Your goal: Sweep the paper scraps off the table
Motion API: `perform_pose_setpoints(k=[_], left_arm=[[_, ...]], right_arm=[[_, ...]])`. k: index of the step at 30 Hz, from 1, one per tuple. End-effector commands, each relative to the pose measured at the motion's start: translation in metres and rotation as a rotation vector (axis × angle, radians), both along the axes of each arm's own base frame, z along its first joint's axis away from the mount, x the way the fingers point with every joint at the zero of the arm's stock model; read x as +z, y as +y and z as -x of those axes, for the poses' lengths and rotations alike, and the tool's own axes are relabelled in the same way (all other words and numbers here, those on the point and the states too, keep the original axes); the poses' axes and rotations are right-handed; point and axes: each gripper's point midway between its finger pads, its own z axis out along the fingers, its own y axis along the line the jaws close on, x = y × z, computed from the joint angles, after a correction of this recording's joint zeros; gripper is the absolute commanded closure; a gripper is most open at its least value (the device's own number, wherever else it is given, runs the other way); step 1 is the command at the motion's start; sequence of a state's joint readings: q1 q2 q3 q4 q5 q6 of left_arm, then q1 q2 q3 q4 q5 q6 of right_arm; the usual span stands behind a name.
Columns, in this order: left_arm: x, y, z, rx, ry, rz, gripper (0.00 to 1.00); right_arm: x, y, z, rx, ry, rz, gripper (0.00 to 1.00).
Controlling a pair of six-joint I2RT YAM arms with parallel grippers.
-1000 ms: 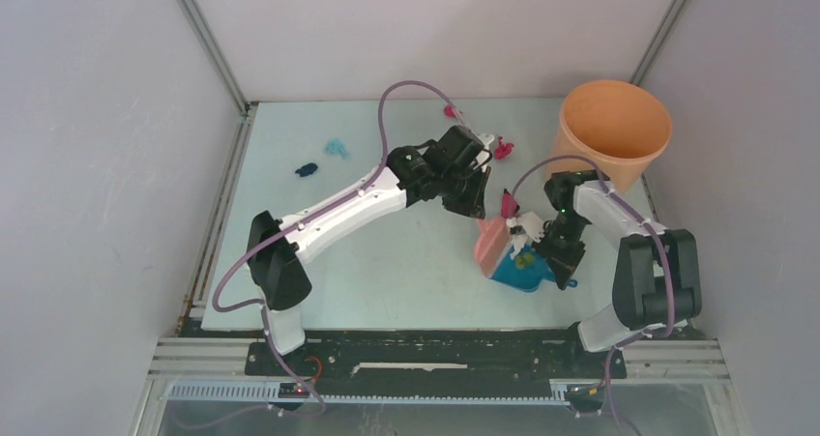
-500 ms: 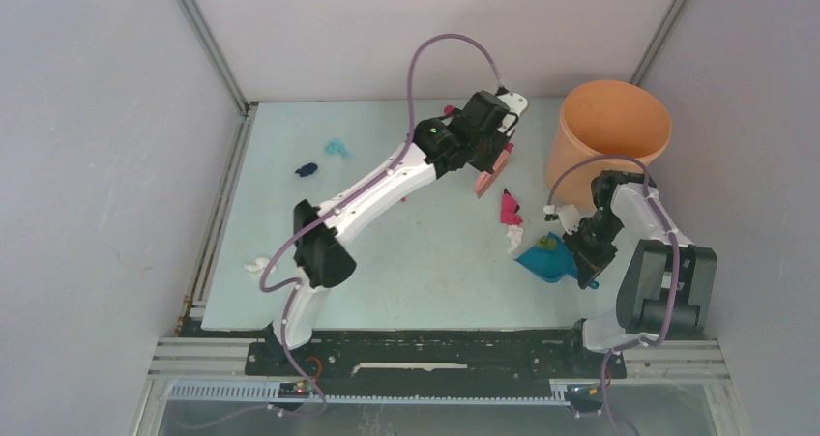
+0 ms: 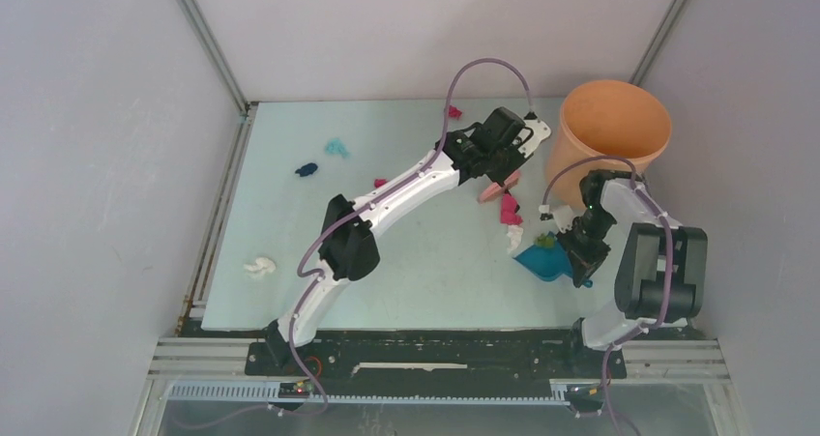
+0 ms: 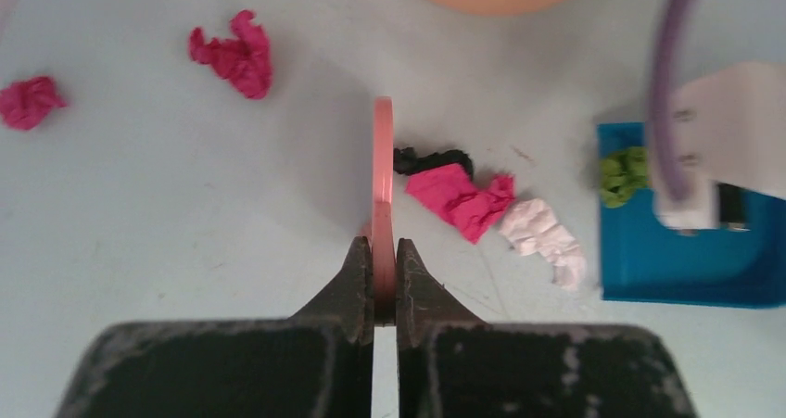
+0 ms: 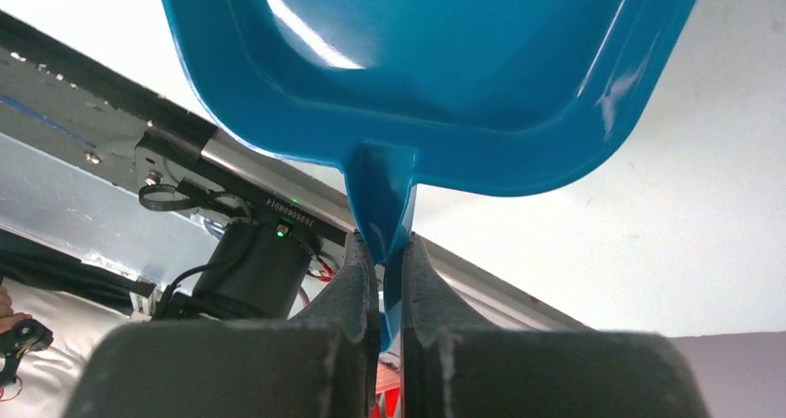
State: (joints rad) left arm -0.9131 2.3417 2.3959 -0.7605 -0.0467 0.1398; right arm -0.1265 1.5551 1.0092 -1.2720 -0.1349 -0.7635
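My left gripper (image 3: pixel 499 168) is shut on the thin handle of the pink hand brush (image 3: pixel 494 191), which hangs just left of the orange bucket. In the left wrist view the brush (image 4: pixel 383 177) is edge-on, with a dark scrap (image 4: pixel 431 161), a magenta scrap (image 4: pixel 459 197) and a white scrap (image 4: pixel 545 238) to its right. My right gripper (image 3: pixel 584 254) is shut on the handle of the blue dustpan (image 3: pixel 539 261), which holds an olive green scrap (image 3: pixel 549 244). From the right wrist camera the pan's inner side shows. Teal (image 3: pixel 336 148), navy (image 3: pixel 306 169) and white (image 3: pixel 259 267) scraps lie on the table (image 3: pixel 290 223) at the left.
The orange bucket (image 3: pixel 615 127) stands at the back right corner. More magenta scraps lie at the back edge (image 3: pixel 453 112) and beside the left arm (image 3: pixel 380 182). Grey walls close in the table on three sides.
The left arm carried the brush from beside the dustpan to the back, then right toward the bucket. The right arm shifted the dustpan a little to the right.
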Motion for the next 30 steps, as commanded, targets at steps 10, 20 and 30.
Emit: perform_pose_setpoints(k=[10, 20, 30], left_arm=[[0.020, -0.010, 0.090, -0.065, 0.345, 0.285, 1.00], [0.061, 0.012, 0.104, 0.094, 0.333, 0.422, 1.00], [0.101, 0.053, 0.091, 0.268, 0.167, 0.455, 1.00]], right_arm=[[-0.023, 0.024, -0.039, -0.028, -0.030, 0.035, 1.00], [-0.013, 0.034, -0.046, -0.052, -0.095, -0.016, 1.00], [0.007, 0.047, -0.047, -0.038, -0.248, -0.112, 1.00]])
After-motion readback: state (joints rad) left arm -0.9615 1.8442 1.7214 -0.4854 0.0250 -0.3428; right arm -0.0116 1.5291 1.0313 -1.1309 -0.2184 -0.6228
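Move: The pink scrap I sweep lies nearly under my left hand, which holds the brush: about 4 cm to its right, 1 cm back and 17 cm below. The black scrap is 3 cm right and 1 cm ahead of that hand, the white one 5 cm right and 9 cm back, and the dustpan 13 cm right and 15 cm back. From my right hand, holding the pan by its handle, the white scrap is some 11 cm ahead and 16 cm left, the pink one 19 cm ahead and 17 cm left. I draw the brush back about 10 cm with my left hand, dipping slightly at first, tilting as I go, to sweep the scraps into the dustpan; then I lift it some 4 cm and drift left. Meanwhile my right hand lowers the pan about 2.5 cm and pushes it forward and left, some 4 cm each way, to meet the scraps, then raises it back and tips its front up. Both grips stay shut. ##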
